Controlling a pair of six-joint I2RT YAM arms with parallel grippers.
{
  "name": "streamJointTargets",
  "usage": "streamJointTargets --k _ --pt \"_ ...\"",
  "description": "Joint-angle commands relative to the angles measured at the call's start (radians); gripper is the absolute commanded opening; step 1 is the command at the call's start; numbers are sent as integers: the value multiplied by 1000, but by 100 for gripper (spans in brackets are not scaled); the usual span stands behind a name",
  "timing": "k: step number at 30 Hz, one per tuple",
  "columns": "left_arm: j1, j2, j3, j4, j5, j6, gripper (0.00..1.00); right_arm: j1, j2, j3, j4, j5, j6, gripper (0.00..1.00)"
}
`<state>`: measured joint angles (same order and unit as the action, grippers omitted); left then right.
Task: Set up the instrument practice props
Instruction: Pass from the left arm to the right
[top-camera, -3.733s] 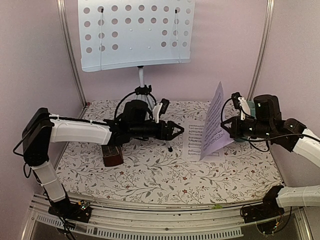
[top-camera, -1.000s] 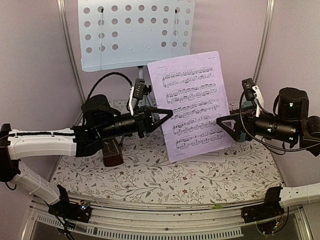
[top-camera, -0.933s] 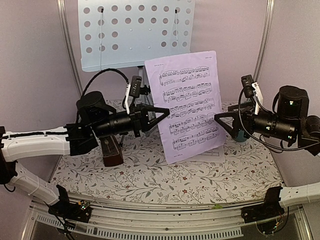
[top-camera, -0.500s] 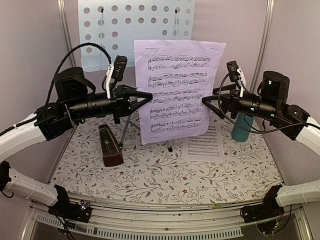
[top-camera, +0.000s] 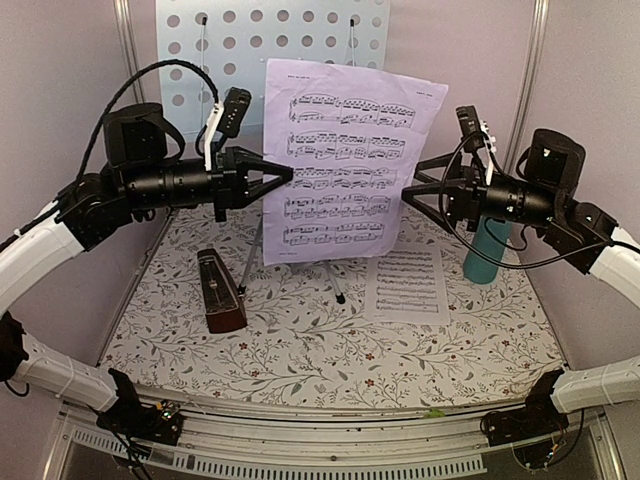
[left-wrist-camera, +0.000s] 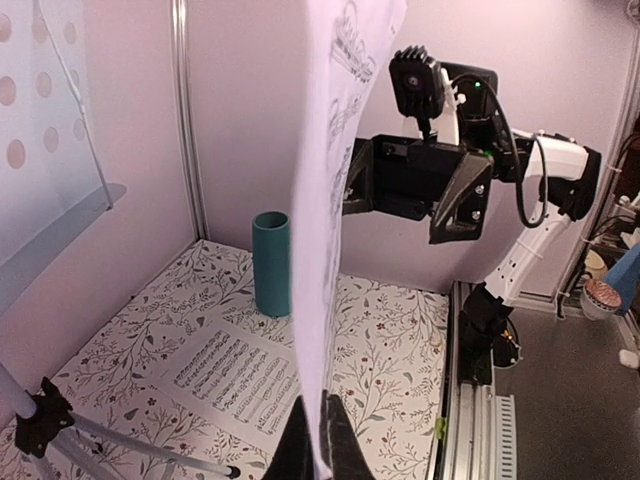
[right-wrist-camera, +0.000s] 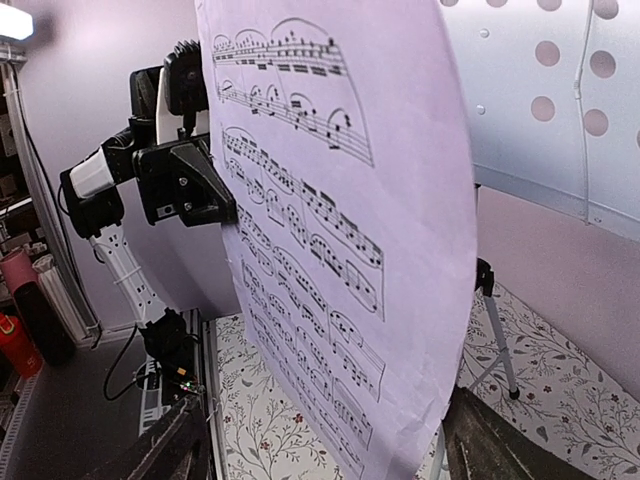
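A lilac sheet-music page (top-camera: 345, 160) hangs upright in front of the pale-blue perforated music stand (top-camera: 230, 50). My left gripper (top-camera: 290, 172) is shut on its left edge. In the left wrist view the closed tips (left-wrist-camera: 322, 440) pinch the page (left-wrist-camera: 335, 200) edge-on. My right gripper (top-camera: 412, 180) is open at the page's right edge. In the right wrist view the page (right-wrist-camera: 340, 230) fills the gap between the spread fingers (right-wrist-camera: 170, 445). A second page (top-camera: 405, 283) lies flat on the table. The dark-red-brown metronome (top-camera: 222, 292) stands at the left.
A teal cup (top-camera: 487, 250) stands at the right, close below my right arm. The stand's silver tripod legs (top-camera: 335, 290) spread over the floral tabletop (top-camera: 320, 350) under the held page. Lilac walls close in the back and both sides.
Both arms have risen and moved left. The held page went from low over the table up to just before the stand. The right gripper followed at the page's right edge.
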<state>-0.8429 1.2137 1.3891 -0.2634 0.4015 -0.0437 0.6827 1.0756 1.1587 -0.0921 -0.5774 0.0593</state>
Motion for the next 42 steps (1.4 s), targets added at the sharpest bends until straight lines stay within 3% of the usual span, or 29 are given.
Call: streamJointTargets --k 1,25,28,34,35,39,42 --pt "22 11 44 -67 73 11 0 -8 14 42 45 -29 -8 81" --pt "117 -5 50 -34 253 -76 0 -16 146 81 284 -279 152 39" --pt "124 -4 55 -36 251 -80 0 -17 160 99 316 -281 189 31" --pt "127 1 63 -39 199 -89 0 -17 193 151 333 -244 255 0" --pt "127 0 65 -39 183 -92 0 -17 198 164 333 -235 264 0" --pt "127 -18 67 -32 90 -106 18 -18 242 234 309 -175 288 0" --pt "127 -47 66 -24 -14 -111 41 -18 286 325 293 -138 296 0"
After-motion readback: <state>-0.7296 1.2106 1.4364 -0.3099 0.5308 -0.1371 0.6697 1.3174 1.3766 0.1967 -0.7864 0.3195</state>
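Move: Between the two grippers hangs the upright music sheet, still pinched near its left edge by the left hand; its middle is about 8 cm to the right of that hand and 1 cm above it. From the open right hand, whose fingers straddle the right edge, the sheet's middle is some 9 cm left and 3 cm up. The stand's tray is roughly 28 cm ahead of the right hand, 23 cm left and 3 cm higher; the second sheet lies about 18 cm ahead, 11 cm right and 42 cm below. Closing on the sheet's right margin, the right hand eases about 4 cm left, farther in over the paper, turning some 15 degrees counter-clockwise, then climbs to end about 7 cm higher with the margin pinched. The left hand keeps its pinch and drifts roughly 2 cm left, tipping slightly, and only at the very end starts to part its fingers. ##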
